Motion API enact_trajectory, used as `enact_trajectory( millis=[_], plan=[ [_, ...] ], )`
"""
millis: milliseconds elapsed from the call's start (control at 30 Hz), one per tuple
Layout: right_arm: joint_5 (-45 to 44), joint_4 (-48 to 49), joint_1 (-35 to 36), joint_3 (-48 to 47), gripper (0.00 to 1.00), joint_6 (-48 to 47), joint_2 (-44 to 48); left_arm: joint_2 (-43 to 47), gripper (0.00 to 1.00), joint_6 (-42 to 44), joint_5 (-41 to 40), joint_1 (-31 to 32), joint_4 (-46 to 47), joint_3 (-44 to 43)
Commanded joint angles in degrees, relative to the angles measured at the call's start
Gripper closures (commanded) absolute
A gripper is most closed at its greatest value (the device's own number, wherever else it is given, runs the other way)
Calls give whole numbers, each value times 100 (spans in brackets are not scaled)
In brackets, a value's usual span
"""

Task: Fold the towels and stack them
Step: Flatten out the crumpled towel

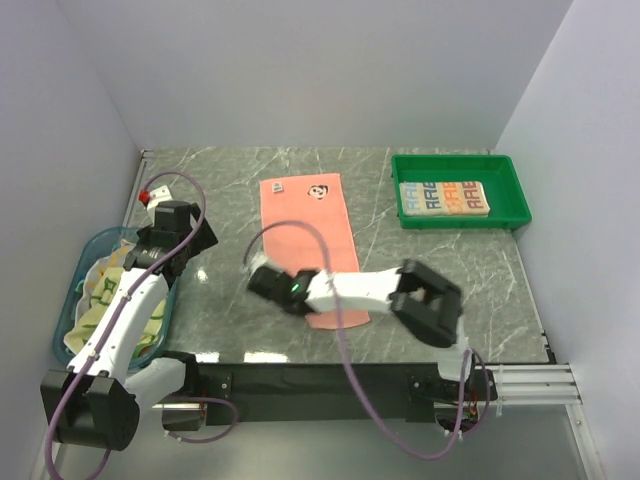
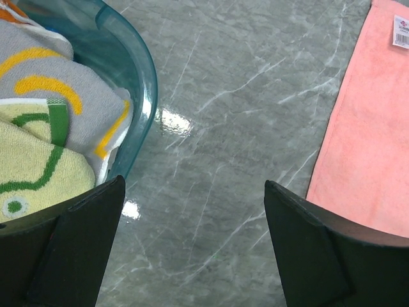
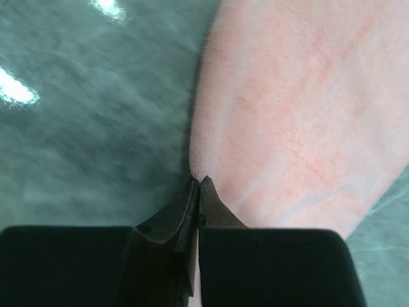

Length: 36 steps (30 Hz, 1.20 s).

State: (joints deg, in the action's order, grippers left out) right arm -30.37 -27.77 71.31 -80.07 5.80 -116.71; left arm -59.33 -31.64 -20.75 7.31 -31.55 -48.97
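A salmon-pink towel [image 1: 310, 230] with a panda emblem lies flat in the middle of the table. My right gripper [image 1: 264, 282] is at its near left edge. In the right wrist view its tips [image 3: 199, 179] are shut on the edge of the pink towel [image 3: 300, 96]. My left gripper [image 1: 185, 240] is open and empty. It hovers [image 2: 194, 185] over bare table between the blue basket [image 2: 137, 83] and the pink towel [image 2: 364, 147]. Yellow-green and grey towels [image 2: 38, 160] lie bunched in the basket. A folded cream lettered towel [image 1: 443, 199] lies in the green tray [image 1: 460, 222].
The blue basket [image 1: 90, 255] stands at the left edge beside the left arm. A small red and white piece is part of my left gripper's camera mount and cable plug. White walls close in the table on three sides.
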Motion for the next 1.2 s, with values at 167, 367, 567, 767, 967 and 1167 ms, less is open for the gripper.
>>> enact_trajectory(
  millis=[167,367,567,767,967,1167],
  plan=[
    [3106,1598,-2383,1485,94,975,1818,71,5,132,124,-28,211,37],
    [3547,1871,-3105,1934,77,1186,1853,36,5,140,133,-28,193,45],
    [2520,1618,-2922,2057,61,923,2520,-8,5,149,177,-37,193,37],
    [1046,994,-2123,1680,46,404,2654,-26,5,158,194,-37,202,19],
    [32,264,-1252,889,37,729,1565,-35,6,149,159,-37,202,37],
    [-759,-263,-803,168,37,940,589,-26,6,149,186,-37,193,28]
  ],
)
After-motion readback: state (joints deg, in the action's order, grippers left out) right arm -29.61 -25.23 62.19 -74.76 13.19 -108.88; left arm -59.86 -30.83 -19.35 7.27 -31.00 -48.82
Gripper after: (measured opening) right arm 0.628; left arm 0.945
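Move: Just off the fingertips, the towel's near-left edge is pinched in the right hand; the pink towel's middle lies some 10 cm ahead of this hand and 8 cm to its right, about 1 cm lower. The green tray's middle is about 22 cm ahead and 38 cm to the right, and the laundry tub roughly level with the hand, 30 cm to its left. From the left hand, the towel's middle is level ahead, some 25 cm to the right and 15 cm below. Whipping the pinched edge over the towel, the right hand sweeps quickly about 10 cm forward and 10 cm right in a low arc, its left side rolling up some 30 degrees as it turns clockwise. It dips, opens and lets go, rises clear, then swings back left and a little back and descends open above the bunched left edge, undoing much of the roll. ##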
